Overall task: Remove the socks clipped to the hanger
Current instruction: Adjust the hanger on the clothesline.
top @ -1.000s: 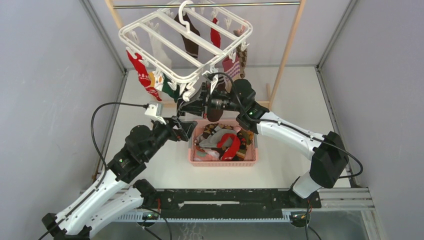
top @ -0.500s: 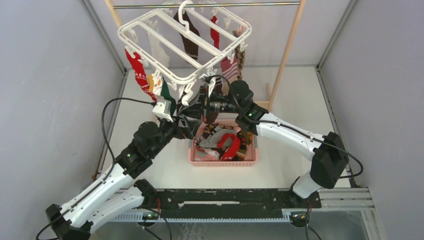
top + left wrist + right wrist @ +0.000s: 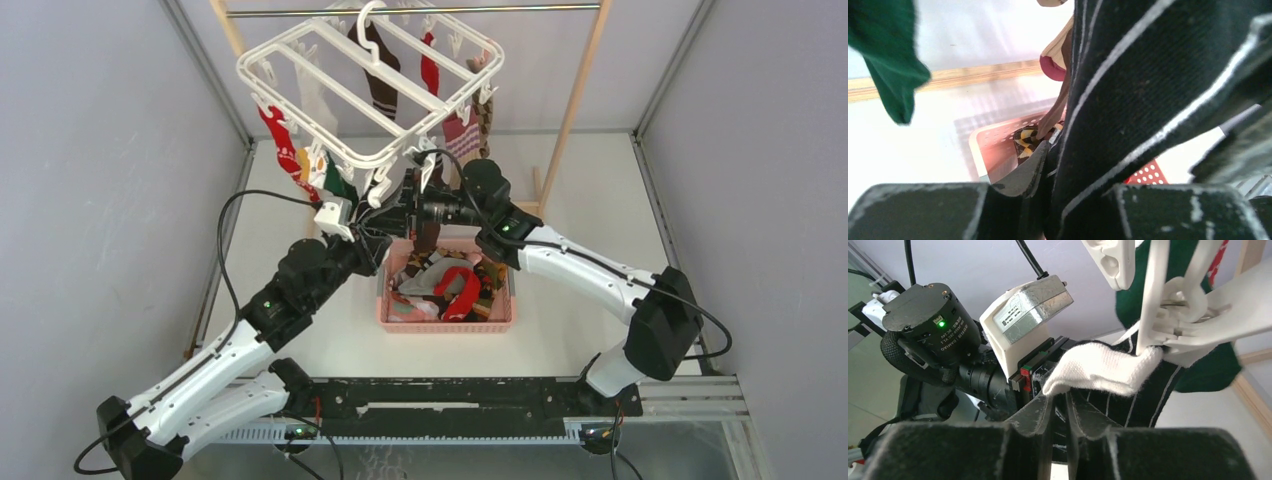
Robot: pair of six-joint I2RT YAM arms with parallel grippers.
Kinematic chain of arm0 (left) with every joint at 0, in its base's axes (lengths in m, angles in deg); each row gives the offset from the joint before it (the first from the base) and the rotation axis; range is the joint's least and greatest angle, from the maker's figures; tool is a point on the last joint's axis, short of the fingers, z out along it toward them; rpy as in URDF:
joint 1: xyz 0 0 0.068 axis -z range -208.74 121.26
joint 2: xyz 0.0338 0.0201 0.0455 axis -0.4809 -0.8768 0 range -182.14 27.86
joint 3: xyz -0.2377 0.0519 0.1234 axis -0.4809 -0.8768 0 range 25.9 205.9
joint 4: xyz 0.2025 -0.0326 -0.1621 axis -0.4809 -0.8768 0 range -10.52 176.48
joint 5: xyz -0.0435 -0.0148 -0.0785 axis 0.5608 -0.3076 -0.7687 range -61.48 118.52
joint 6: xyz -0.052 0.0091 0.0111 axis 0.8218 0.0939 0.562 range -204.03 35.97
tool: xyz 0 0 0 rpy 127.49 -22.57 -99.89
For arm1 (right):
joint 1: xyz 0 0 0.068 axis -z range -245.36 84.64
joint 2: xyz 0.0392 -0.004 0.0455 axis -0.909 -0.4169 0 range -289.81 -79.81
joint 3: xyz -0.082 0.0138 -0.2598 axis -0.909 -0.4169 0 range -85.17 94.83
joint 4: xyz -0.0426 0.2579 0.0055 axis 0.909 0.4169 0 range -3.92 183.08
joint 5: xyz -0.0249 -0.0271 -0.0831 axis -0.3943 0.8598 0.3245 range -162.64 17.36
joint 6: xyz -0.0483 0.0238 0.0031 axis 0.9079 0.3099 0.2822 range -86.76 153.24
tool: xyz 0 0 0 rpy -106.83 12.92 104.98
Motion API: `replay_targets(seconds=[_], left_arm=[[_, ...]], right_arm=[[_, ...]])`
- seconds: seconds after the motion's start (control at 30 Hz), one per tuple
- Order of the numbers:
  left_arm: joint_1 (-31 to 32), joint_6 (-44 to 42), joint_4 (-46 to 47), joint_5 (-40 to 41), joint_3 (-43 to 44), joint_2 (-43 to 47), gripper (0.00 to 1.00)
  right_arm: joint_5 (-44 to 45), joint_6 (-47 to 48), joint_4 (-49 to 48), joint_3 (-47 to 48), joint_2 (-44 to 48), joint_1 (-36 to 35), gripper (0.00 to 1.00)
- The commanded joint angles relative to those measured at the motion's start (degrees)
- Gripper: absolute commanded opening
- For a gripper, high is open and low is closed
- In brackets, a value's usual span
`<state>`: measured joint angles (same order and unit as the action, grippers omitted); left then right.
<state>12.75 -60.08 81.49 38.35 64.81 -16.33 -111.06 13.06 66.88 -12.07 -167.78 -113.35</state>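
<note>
The white hanger (image 3: 330,90) hangs from the rail with several socks clipped to it: red ones (image 3: 283,150), a dark brown one (image 3: 380,85), a green one (image 3: 888,55). A black sock with thin white stripes (image 3: 1148,85) hangs from a front clip (image 3: 1173,325) by its white cuff (image 3: 1098,370). My left gripper (image 3: 1073,165) is shut on this sock's lower part; one finger is hidden behind the fabric. Just under the cuff, my right gripper (image 3: 1060,396) has a narrow gap between its fingers and the sock's fabric in it. Both grippers (image 3: 390,230) meet under the hanger's front corner.
A pink basket (image 3: 500,318) holding loose socks stands on the table right below the grippers. The wooden rack's poles (image 3: 580,80) and base bar (image 3: 973,75) stand behind. Grey walls close in both sides.
My left arm barely moved at the hanger's front corner, and its wide-open gripper closed on the black striped sock. The right gripper's shut fingers parted slightly.
</note>
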Motion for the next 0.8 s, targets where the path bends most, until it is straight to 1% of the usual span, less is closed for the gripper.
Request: replay_targets(seconds=[0.0, 0.1, 0.17, 0.3, 0.37, 0.53, 0.63, 0.77], left_arm=[[-0.1, 0.3, 0.8, 3.4, 2.3, 0.3, 0.23], [-0.2, 0.3, 0.3, 4.1, 2.4, 0.7, 0.22], [-0.1, 0.2, 0.2, 4.5, 2.5, 0.6, 0.22], [-0.2, 0.1, -0.1, 5.1, 3.1, 0.2, 0.22], [-0.2, 0.1, -0.2, 5.2, 3.5, 0.1, 0.23], [-0.2, -0.1, -1.5, 5.5, 5.0, 0.0, 0.23], [-0.2, -0.2, -2.2, 5.8, 5.6, 0.2, 0.23], [-0.1, -0.3, -3.2, 5.9, 6.2, 0.4, 0.23]], right_arm=[[-2.3, 1.6, 2.6, 0.1, 4.5, -1.1, 0.25], [-0.9, 2.8, 4.7, -1.5, 6.9, -0.7, 0.35], [0.0, 3.5, 6.2, -2.8, 9.1, -0.2, 0.45], [2.6, 5.2, 10.7, -4.5, 14.2, 0.8, 0.54], [3.6, 6.4, 13.5, -5.2, 16.9, 1.6, 0.57], [7.2, 8.4, 18.7, -9.6, 25.5, 4.8, 0.72], [9.0, 8.2, 20.9, -13.3, 30.2, 8.6, 0.74], [9.0, 5.9, 20.9, -19.4, 35.0, 16.1, 0.75]])
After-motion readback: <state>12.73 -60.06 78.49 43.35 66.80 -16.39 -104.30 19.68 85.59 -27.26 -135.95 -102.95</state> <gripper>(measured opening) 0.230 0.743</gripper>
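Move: Just beyond the tips of the right hand, about 1 cm left and 4 cm below, is the black striped sock; the white clip is about 3 cm ahead and 3 cm up, in line sideways. The green sock hangs some 5 cm ahead and 7 cm left at hand height, the brown sock roughly 5 cm ahead, 8 cm right and 6 cm lower. From the left hand, which already pinches it, the striped sock's middle is about 3 cm ahead and 4 cm up. Opening its nearly shut fingers to about three-quarters, the right hand comes free of the striped sock's pale cuff, eases back some 3 cm, then sweeps away to the right by about 14 cm, rising slightly and turning clockwise. The left hand keeps its pinch on the sock below the clip and drifts a little over 1 cm left. ##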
